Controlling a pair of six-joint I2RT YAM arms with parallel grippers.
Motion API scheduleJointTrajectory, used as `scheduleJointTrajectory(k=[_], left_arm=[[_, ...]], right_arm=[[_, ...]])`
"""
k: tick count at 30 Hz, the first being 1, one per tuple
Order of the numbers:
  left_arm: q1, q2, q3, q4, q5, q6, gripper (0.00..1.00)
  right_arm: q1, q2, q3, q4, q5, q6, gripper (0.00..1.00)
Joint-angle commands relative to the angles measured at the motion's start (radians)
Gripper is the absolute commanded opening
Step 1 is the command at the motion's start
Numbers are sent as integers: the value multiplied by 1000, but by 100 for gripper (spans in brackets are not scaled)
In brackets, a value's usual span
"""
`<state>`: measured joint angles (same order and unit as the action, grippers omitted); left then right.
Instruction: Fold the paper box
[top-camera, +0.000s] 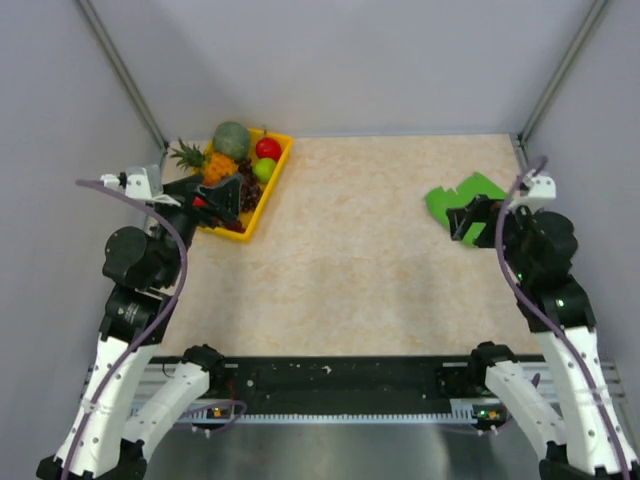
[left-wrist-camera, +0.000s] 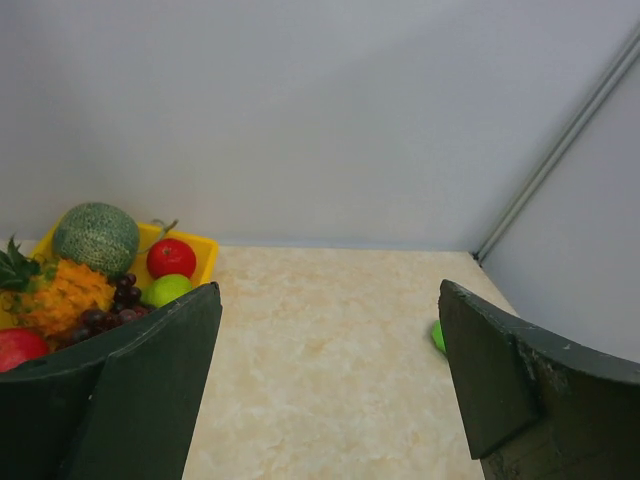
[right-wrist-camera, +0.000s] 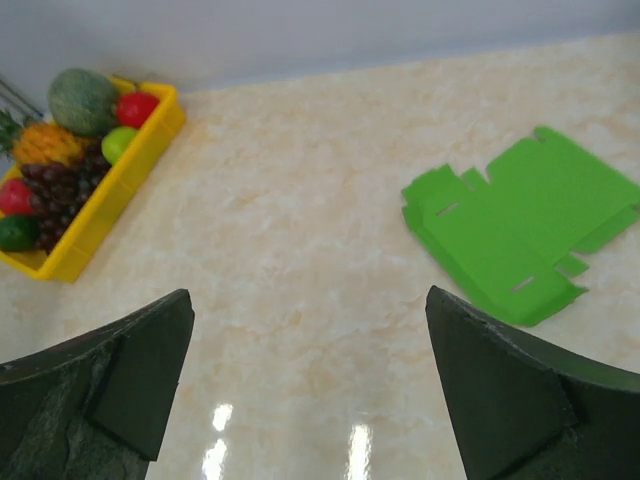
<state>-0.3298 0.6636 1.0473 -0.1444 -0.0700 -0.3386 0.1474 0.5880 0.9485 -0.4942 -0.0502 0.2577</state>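
The paper box (top-camera: 443, 203) is a bright green flat notched cut-out lying on the table at the right; the right wrist view shows the paper box (right-wrist-camera: 515, 230) whole, with its flaps and slots. My right gripper (top-camera: 463, 222) hovers over its near edge, jaws wide open and holding nothing; in its own view the right gripper (right-wrist-camera: 308, 300) frames bare table left of the cut-out. My left gripper (top-camera: 230, 197) is open over the near side of the fruit tray. Its wrist view, with the left gripper (left-wrist-camera: 330, 300) empty, shows only a green sliver of the paper box (left-wrist-camera: 438, 336).
A yellow tray (top-camera: 270, 190) of toy fruit stands at the back left, also seen as the tray (left-wrist-camera: 205, 250) and the tray (right-wrist-camera: 110, 200). Grey walls and metal corner posts close in the beige marble-patterned table (top-camera: 350, 260).
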Motion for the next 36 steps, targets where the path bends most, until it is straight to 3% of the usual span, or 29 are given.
scheduleJointTrajectory(k=[1, 7, 11, 15, 24, 29, 30, 36], left_arm=[[5, 51, 45, -20, 136, 6, 94], [5, 165, 71, -84, 301, 16, 93], [3, 232, 43, -67, 472, 22, 88], [0, 263, -1, -35, 576, 6, 88], [-100, 321, -116, 68, 665, -94, 80], [-196, 372, -142, 89, 659, -109, 75], [-207, 376, -148, 98, 659, -114, 75], [-278, 403, -178, 137, 650, -149, 72]], right_arm=[[-11, 229, -59, 80, -34, 78, 99], [-149, 543, -36, 195, -111, 193, 99], [-413, 714, -44, 276, -164, 302, 94], [-551, 877, -44, 380, -258, 350, 89], [-640, 1153, 75, 502, -267, 388, 73], [-660, 1260, 104, 595, -286, 422, 60], [-660, 1280, 124, 615, -289, 423, 52], [-660, 1397, 171, 704, -355, 486, 50]])
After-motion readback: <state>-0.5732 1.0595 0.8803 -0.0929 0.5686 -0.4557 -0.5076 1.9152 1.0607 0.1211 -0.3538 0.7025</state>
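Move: The green paper box lies flat, its middle some 22 cm ahead of the right gripper, 10 cm to its right and about 33 cm below. The table's right side rail stands about 17 cm to the right of the box's middle, level with it. From the left gripper the box is roughly 21 cm ahead, 55 cm to the right and 44 cm below; the fruit basket is about 28 cm ahead, 12 cm left and 42 cm below. Swoop the right gripper down about 29 cm, forward and down first, then swinging right and finally forward again, to hover low at the box's right-hand edge flap; tip it down, turn it clockwise, roll its left side up, and half close the fingers. Meanwhile bring the left gripper right and down about 18 cm each towards the box, turning clockwise and tipping down, fingers narrowing a little. ##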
